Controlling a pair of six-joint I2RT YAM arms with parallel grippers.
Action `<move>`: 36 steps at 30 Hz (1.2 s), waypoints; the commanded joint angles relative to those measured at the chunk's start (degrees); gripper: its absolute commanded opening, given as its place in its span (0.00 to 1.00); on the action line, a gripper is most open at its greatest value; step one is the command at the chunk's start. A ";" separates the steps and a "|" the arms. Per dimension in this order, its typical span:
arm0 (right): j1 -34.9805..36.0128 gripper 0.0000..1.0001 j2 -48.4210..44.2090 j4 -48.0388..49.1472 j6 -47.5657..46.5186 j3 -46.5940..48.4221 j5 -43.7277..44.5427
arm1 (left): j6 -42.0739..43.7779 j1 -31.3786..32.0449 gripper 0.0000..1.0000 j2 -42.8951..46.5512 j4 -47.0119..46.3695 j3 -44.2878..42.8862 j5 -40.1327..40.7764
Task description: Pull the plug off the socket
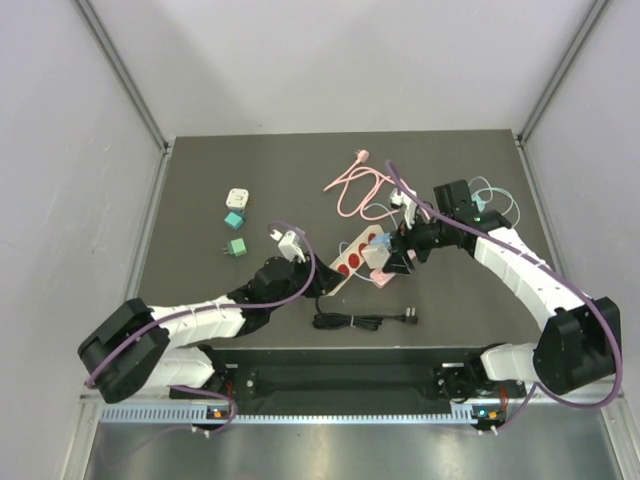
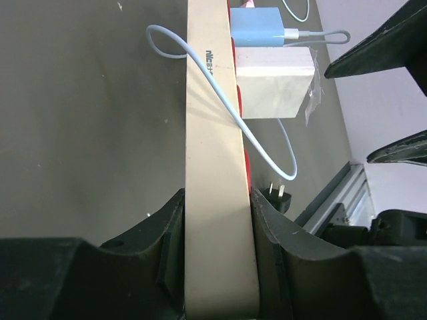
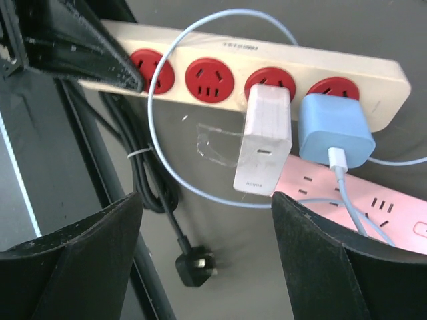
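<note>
A cream socket strip (image 1: 343, 264) with red outlets lies mid-table. My left gripper (image 2: 219, 267) is shut on its near end, the black jaws pressed on both sides of the cream body (image 2: 213, 167). Two plugs sit side by side in the strip, a white block plug (image 3: 263, 137) and a blue plug (image 3: 333, 130) with a pale blue cable. My right gripper (image 3: 207, 257) is open just beyond the white plug (image 1: 375, 256), nothing between its fingers. The white plug (image 2: 273, 83) and blue plug (image 2: 257, 28) also show in the left wrist view.
A pink power strip (image 3: 373, 207) lies under the plugs. A coiled black cord (image 1: 355, 321) with its plug (image 3: 195, 265) lies near the front edge. A pink cable (image 1: 350, 185) loops at the back. Small adapters (image 1: 235, 221) sit at the left.
</note>
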State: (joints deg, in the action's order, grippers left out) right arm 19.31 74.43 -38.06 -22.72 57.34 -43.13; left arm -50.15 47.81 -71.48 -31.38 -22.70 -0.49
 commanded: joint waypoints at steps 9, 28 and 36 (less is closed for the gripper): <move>2.49 0.76 5.54 8.18 9.89 2.60 8.06 | -7.85 0.00 0.00 1.35 -15.38 -1.12 -0.04; 7.58 0.12 11.61 9.41 12.52 6.47 9.47 | -14.36 0.26 0.00 -2.96 -20.21 -1.38 0.05; 10.39 0.00 6.43 7.22 9.72 7.17 17.01 | -15.24 0.96 0.00 -3.84 -8.72 -4.45 7.51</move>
State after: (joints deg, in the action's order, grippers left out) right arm 25.71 85.86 -31.90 -13.37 60.80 -25.98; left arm -63.72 48.14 -75.90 -35.16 -22.55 1.19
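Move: The white plug, third socket out along the strip held in the left hand, lies some 4 cm ahead of the right hand, 2 cm to its left and 6 cm below. The blue plug beside it is about 8 cm ahead of that hand and level sideways; the pink strip's middle is 5 cm ahead and 6 cm right. The black plug lies 13 cm back and 9 cm right. From the left hand the white plug is roughly 7 cm ahead, 13 cm right, 3 cm lower. The white plug, still in its socket, is reached by the open right hand, which goes about 5 cm down and 4 cm forward, tipping its fingers steeper and turning slightly clockwise, then closes and pinches the plug's outer end from both sides. The left hand keeps its grip on the strip's near end and rolls the strip some 15 degrees, socket face upward, rising 1 cm, then sinking slightly lower than before. ##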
